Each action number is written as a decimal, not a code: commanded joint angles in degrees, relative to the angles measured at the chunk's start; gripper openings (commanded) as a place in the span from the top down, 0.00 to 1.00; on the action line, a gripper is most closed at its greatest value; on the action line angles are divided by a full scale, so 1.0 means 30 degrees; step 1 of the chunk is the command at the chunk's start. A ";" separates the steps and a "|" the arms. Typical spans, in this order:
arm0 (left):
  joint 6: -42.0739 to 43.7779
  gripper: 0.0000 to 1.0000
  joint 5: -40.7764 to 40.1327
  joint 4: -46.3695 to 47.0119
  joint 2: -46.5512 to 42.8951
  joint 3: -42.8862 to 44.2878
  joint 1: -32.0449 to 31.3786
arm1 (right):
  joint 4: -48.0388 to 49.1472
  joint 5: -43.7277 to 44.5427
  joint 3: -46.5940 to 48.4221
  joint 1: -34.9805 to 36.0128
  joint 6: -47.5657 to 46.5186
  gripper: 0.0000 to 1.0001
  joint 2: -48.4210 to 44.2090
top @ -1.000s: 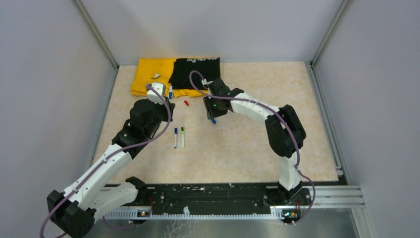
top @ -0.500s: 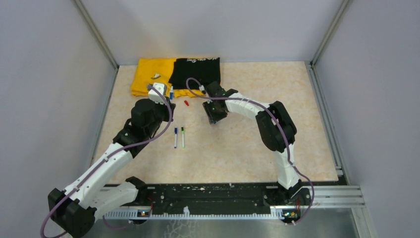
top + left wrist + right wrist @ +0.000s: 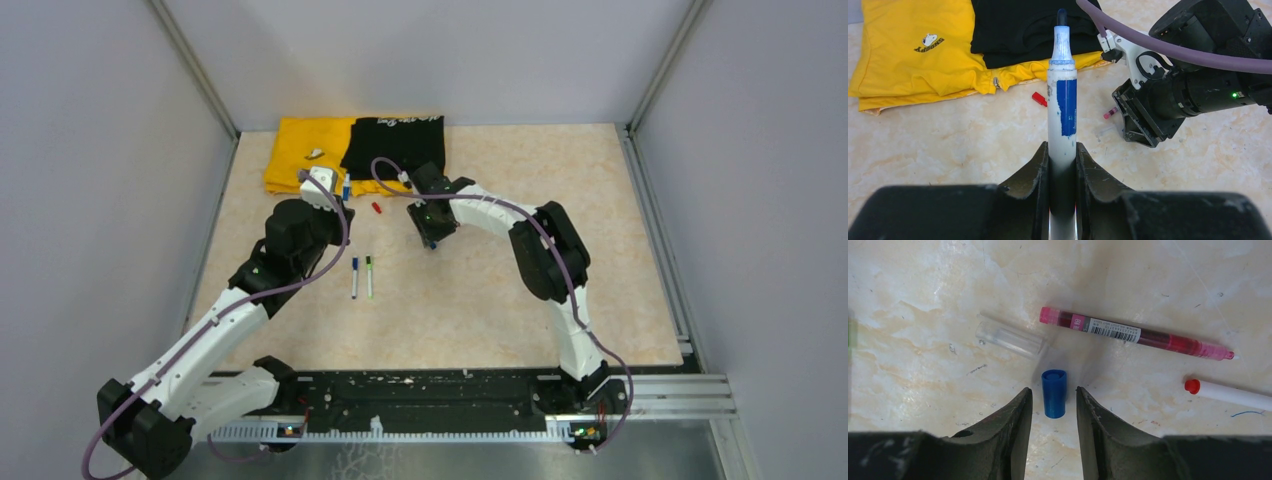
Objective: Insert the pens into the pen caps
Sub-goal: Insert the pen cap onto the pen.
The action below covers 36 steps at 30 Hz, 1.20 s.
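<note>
My left gripper (image 3: 1062,146) is shut on a white pen (image 3: 1062,90) with a blue label, its dark tip bare and pointing away toward the cloths. In the top view that pen (image 3: 345,187) juts from the left gripper (image 3: 338,198). My right gripper (image 3: 1053,390) is open low over the table, one jaw on either side of a blue pen cap (image 3: 1054,393), with gaps on both sides. Beyond the blue cap lie a clear cap (image 3: 1008,339), a maroon pen (image 3: 1135,333) and a white pen with a red end (image 3: 1233,395). A red cap (image 3: 1038,98) lies near the cloths.
A folded yellow cloth (image 3: 300,160) and a black cloth (image 3: 395,145) lie at the back of the table. Two capped pens, one blue (image 3: 354,277) and one green (image 3: 368,276), lie side by side between the arms. Grey walls close in both sides.
The right arm's elbow has swung left and its gripper has settled over the blue cap. The left arm and its pen have not moved.
</note>
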 commanded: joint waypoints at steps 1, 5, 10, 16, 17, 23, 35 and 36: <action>0.0191 0.99 0.0035 0.0557 0.0012 0.0048 -0.0014 | -0.0130 0.0282 0.1031 -0.0151 -0.0445 0.64 0.0574; 0.0191 0.99 0.0020 0.0550 0.0077 0.0077 -0.0015 | -0.0402 0.0381 0.1085 -0.0169 -0.0568 0.65 0.0800; 0.0191 0.99 0.0027 0.0596 0.0044 0.0071 -0.0015 | -0.0509 0.0382 0.0946 -0.0116 -0.0565 0.66 0.1027; 0.0191 0.99 -0.0096 0.0579 0.0075 0.0042 -0.0007 | -0.0803 0.0382 0.1277 0.0016 -0.0736 0.68 0.1555; 0.0169 0.99 -0.0085 0.0608 0.0075 0.0056 0.0005 | -0.0813 0.0382 0.1282 0.0022 -0.0745 0.69 0.1604; 0.0184 0.98 -0.0013 0.0697 0.0308 0.0087 0.0000 | -0.0696 0.0367 0.0702 0.0013 -0.0777 0.84 0.1221; -0.0142 1.00 0.1610 0.0984 0.1182 0.0296 -0.0005 | 0.4233 -0.0424 -0.4485 -0.0424 0.1440 1.00 -0.7009; -0.0337 1.00 0.1854 0.1014 0.1224 0.0281 -0.0003 | 0.4859 -0.0319 -0.5129 -0.0494 0.1772 1.00 -0.7977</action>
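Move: The blue pen cap lies almost between the right hand's open fingers, about 1 cm ahead and 1 cm below. From that hand the clear cap is roughly 3 cm ahead and 4 cm left, the pink pen some 6 cm ahead and 2 cm right, and the red-ended white pen about 7 cm ahead and 10 cm right. From the left hand, which holds the uncapped blue marker, the blue cap is some 7 cm ahead, 16 cm right and 23 cm lower. The right fingers close on the blue cap and pinch it by its sides, after the hand has eased barely 1 cm forward and slightly down around it. The right hand then draws back towards its base by about 3 cm, rising some 2.5 cm and shifting nearly 2 cm right. Late on, the left hand sinks about 2 cm and drifts 1 cm right, keeping its grip on the marker. ##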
